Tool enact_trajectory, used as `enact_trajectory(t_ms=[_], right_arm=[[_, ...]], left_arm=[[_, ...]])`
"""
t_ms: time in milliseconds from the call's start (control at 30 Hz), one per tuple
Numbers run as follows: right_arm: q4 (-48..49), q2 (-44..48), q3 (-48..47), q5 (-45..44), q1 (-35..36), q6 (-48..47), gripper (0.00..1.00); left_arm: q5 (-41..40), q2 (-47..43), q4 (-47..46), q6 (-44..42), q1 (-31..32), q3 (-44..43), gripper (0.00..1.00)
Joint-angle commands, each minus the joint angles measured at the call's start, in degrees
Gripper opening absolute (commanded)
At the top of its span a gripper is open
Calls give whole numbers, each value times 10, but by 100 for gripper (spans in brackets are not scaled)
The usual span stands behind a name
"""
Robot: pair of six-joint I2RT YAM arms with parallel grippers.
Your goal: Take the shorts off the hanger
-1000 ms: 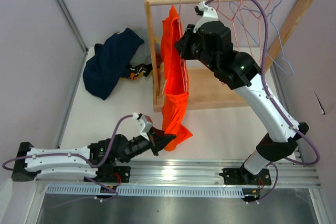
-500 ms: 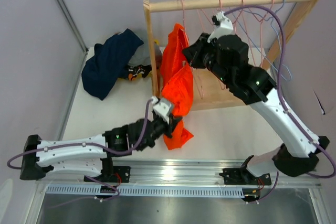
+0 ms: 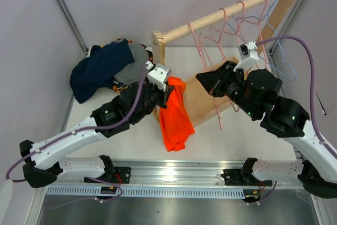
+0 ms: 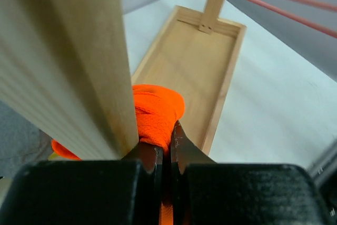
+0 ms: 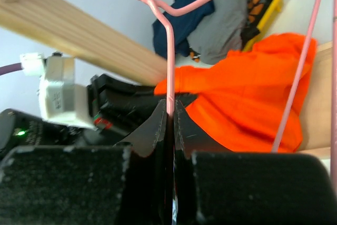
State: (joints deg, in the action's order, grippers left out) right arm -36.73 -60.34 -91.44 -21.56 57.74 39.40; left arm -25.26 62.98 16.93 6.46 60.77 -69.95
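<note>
The bright orange shorts hang limp from my left gripper, which is shut on their upper edge right beside the rack's wooden post. In the left wrist view the orange cloth is pinched between the closed left gripper, tight against the post. My right gripper is shut on a thin pink wire hanger, to the right of the shorts. The right wrist view shows the wire clamped in the right gripper, with the orange shorts just behind.
Navy shorts and grey shorts lie piled at the back left; patterned cloth shows there too. The wooden rack's rod slants, carrying more pink hangers and a blue one. Its base tray lies ahead.
My left arm rose from the table front up to the rack post, lifting the orange shorts. My right arm swung right with the pink hanger. The rack tilted and turned.
</note>
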Motion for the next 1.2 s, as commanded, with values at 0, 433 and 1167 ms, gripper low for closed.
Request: enact_trajectory(t_ms=[0,433,1167], right_arm=[[-78,-2,-31,-21,0,-30,0],[61,-114,-123,53,-54,-129,0],[77,-73,-78,107,-128,-129,0]], left_arm=[[33,-26,37,-22,-14,-41,0],[143,-80,120,1,59,-12,0],[-368,-85,673,207,259,-362,0]])
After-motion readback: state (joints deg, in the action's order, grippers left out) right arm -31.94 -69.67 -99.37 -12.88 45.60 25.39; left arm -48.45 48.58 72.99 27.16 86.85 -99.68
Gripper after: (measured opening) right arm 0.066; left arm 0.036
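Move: The left hand already holds the orange shorts; the pile of removed shorts on the yellow bin lies about 25 cm ahead and 23 cm left of it, some 28 cm lower. The rack's left post stands close by, about 5 cm ahead and 4 cm left. From the right hand, still gripping a pink hanger, the hook's spot on the bar is roughly 11 cm ahead, 4 cm left and 11 cm up, and the orange shorts about 4 cm ahead, 9 cm left and 20 cm lower. Keeping its pinch on the orange shorts, the left hand draws back about 15 cm from the post, sinking slightly and swinging clockwise, then sweeps some 15 cm left around the post's near side and climbs, turning back as it goes. Meanwhile the right hand keeps the empty pink hanger gripped and eases forward about 7 cm towards the bar, rising and then partly sinking again, its fingers tipping up some 10 degrees. ##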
